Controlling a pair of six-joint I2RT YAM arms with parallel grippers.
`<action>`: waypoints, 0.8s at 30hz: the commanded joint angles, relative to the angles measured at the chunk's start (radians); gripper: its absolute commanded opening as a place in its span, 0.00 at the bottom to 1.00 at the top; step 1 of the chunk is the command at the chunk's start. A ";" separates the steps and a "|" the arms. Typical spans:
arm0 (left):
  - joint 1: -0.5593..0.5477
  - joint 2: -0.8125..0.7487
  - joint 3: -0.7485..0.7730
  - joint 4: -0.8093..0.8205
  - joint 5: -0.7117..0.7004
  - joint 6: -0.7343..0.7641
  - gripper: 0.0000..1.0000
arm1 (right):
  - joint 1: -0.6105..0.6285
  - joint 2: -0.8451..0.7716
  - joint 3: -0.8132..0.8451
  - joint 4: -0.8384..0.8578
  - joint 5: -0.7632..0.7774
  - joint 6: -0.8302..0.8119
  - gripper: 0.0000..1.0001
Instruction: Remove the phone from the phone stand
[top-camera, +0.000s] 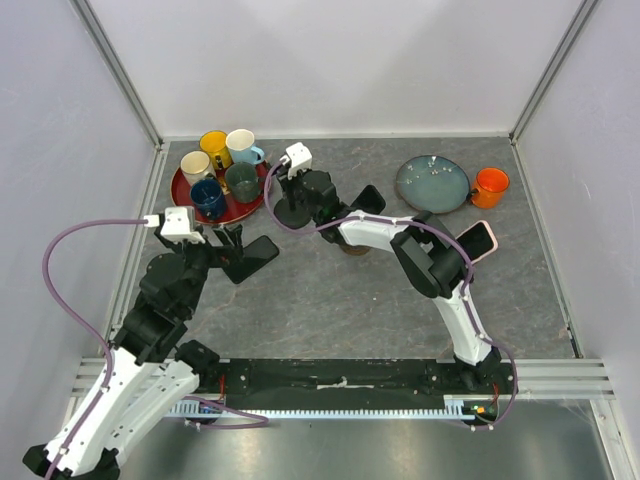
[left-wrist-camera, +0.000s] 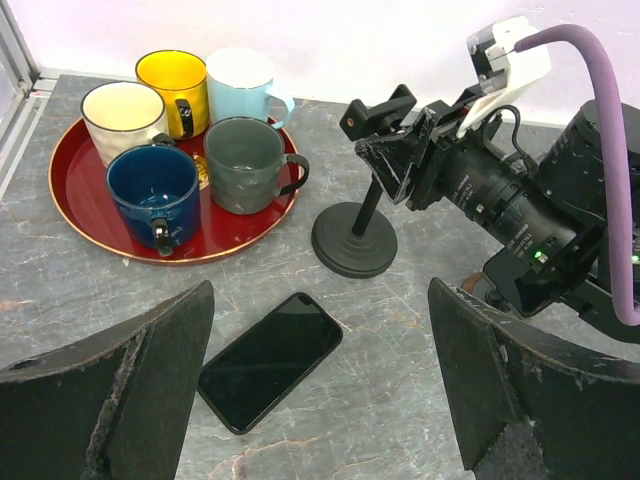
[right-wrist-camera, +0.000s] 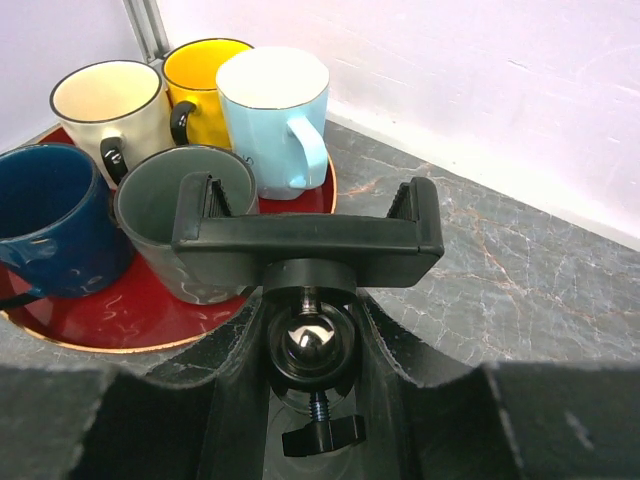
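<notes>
The black phone lies flat, screen up, on the grey table in front of the phone stand. My left gripper hangs open above it, one finger on each side, touching nothing. The stand's clamp is empty. My right gripper is shut on the stand's ball joint just below the clamp. In the top view the left gripper sits left of the stand, the right gripper is at the stand, and the phone is visible just right of the left gripper.
A red tray with several mugs stands left of the stand, also in the top view as the tray. A dark plate and an orange mug sit back right. A pink-edged flat object lies by the right arm.
</notes>
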 joint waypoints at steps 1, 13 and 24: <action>0.038 0.007 -0.003 0.051 0.064 0.015 0.93 | -0.009 0.011 0.068 0.070 0.018 0.001 0.07; 0.110 0.005 -0.007 0.062 0.153 -0.011 0.93 | -0.010 -0.052 0.069 -0.019 -0.020 -0.010 0.71; 0.119 -0.004 -0.012 0.062 0.155 -0.013 0.93 | -0.009 -0.305 -0.069 -0.143 -0.065 0.004 0.93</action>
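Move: The black phone stand is still between the right fingers, its middle about 7 cm below the hand point and its round base already on the table beside the red tray. From this hand the grey mug is some 14 cm left and 6 cm ahead, and the loose phone about 12 cm left, 13 cm back and 14 cm below. The wooden-base stand is roughly 16 cm right and 8 cm back. From the left hand, the black stand is about 23 cm ahead, 8 cm right and 18 cm below. Let go of the black stand with the right gripper: keep the hand in place and spread the fingers from about two-fifths to nearly wide open around its neck. Then lift off, up about 4 cm while drawing back some 2 cm and slightly right, away from the stand and the mug tray, with the wrist held almost level. ##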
